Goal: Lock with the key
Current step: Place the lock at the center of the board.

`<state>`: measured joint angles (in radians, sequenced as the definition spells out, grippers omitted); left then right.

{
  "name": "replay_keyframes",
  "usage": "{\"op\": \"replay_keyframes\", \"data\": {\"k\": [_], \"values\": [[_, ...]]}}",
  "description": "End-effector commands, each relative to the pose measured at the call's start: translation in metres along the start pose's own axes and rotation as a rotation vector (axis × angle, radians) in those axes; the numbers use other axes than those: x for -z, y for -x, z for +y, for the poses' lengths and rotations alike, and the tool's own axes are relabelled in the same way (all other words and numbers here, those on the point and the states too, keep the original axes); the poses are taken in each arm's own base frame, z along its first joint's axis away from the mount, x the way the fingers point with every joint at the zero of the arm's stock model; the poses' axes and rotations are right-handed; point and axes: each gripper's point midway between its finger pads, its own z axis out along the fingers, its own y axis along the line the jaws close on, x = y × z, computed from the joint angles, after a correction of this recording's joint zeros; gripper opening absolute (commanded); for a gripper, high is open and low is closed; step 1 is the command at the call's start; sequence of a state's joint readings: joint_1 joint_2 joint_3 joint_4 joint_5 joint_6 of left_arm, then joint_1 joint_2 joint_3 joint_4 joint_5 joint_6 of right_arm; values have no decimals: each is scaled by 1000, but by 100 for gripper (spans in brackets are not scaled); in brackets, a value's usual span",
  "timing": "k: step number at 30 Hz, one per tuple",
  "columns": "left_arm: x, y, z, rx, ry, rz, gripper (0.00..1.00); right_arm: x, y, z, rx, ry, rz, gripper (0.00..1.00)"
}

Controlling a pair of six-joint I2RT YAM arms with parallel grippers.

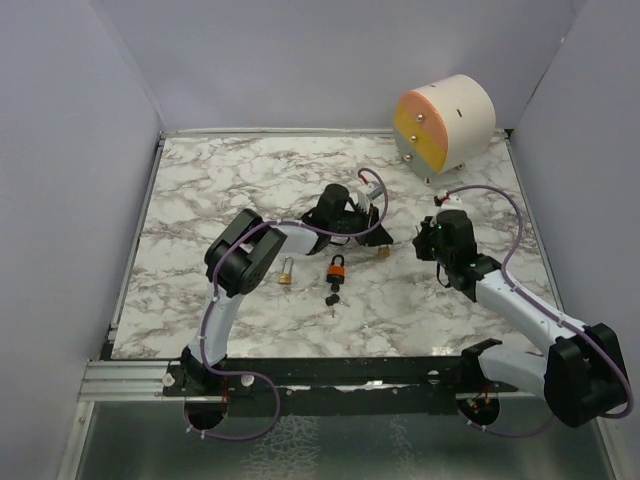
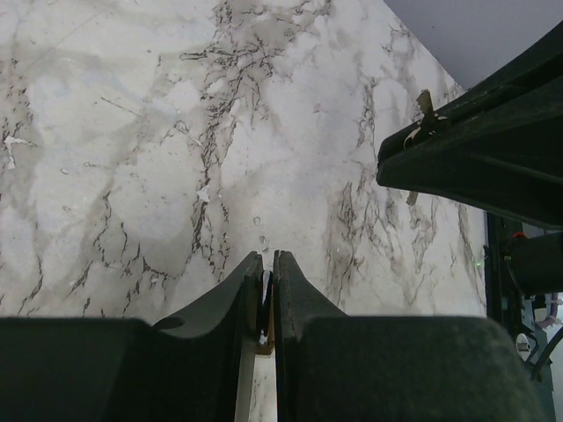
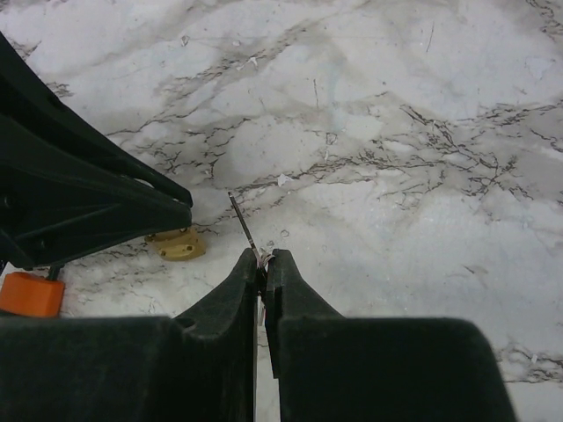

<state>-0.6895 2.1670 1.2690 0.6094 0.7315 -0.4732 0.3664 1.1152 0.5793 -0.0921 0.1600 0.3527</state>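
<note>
A small brass lock [image 3: 176,244] sits low over the marble, at the tips of my left gripper [image 1: 380,238]. In the left wrist view the jaws of the left gripper [image 2: 267,257] stand almost together, with the brass lock [image 2: 264,332] and a thin silver piece between them. My right gripper [image 3: 263,257] is shut on a key [image 3: 239,220], whose thin blade sticks out towards the lock but stays a short way from it. From above, the right gripper [image 1: 425,240] faces the left one across a small gap, with the lock [image 1: 383,251] between them.
An orange padlock [image 1: 338,267] lies at the table's middle with a bunch of keys [image 1: 332,297] in front of it. Another brass padlock [image 1: 287,272] lies beside my left arm. A round cream drum [image 1: 445,125] with an orange and yellow face stands at the back right.
</note>
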Motion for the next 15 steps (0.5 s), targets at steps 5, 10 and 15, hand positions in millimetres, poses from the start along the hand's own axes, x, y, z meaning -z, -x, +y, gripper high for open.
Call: {"op": "replay_keyframes", "data": {"k": [5, 10, 15], "values": [[-13, -2, 14, -9, -29, -6, 23, -6, -8, -3, -21, -30, 36, 1], [-15, -8, 24, 6, -19, 6, 36, -9, -11, -4, -23, -32, 40, 1], [-13, 14, 23, -47, -6, -33, 87, -12, -13, -4, -18, -37, 45, 1]]}}
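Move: The left fingers have the brass lock, its body hanging about 2 cm back of the fingertips; its spot at mid-board lies some 5 cm below, about 1 cm back and 1 cm left. The orange lock lies about 12 cm left and 5 cm back of the left hand; the right hand's key is some 8 cm to its right, 1 cm ahead. For the right hand, the spot is about 11 cm left, roughly level and 6 cm below. The left fingers spread from nearly shut to about half open and let go of the brass lock, low over the middle of the board. Meanwhile the left hand sinks about 3 cm towards the marble, easing some 1.5 cm forward, its fingers still pointing right. The right hand keeps its key pinched and lowers by about 2 cm with a slight tip down. ##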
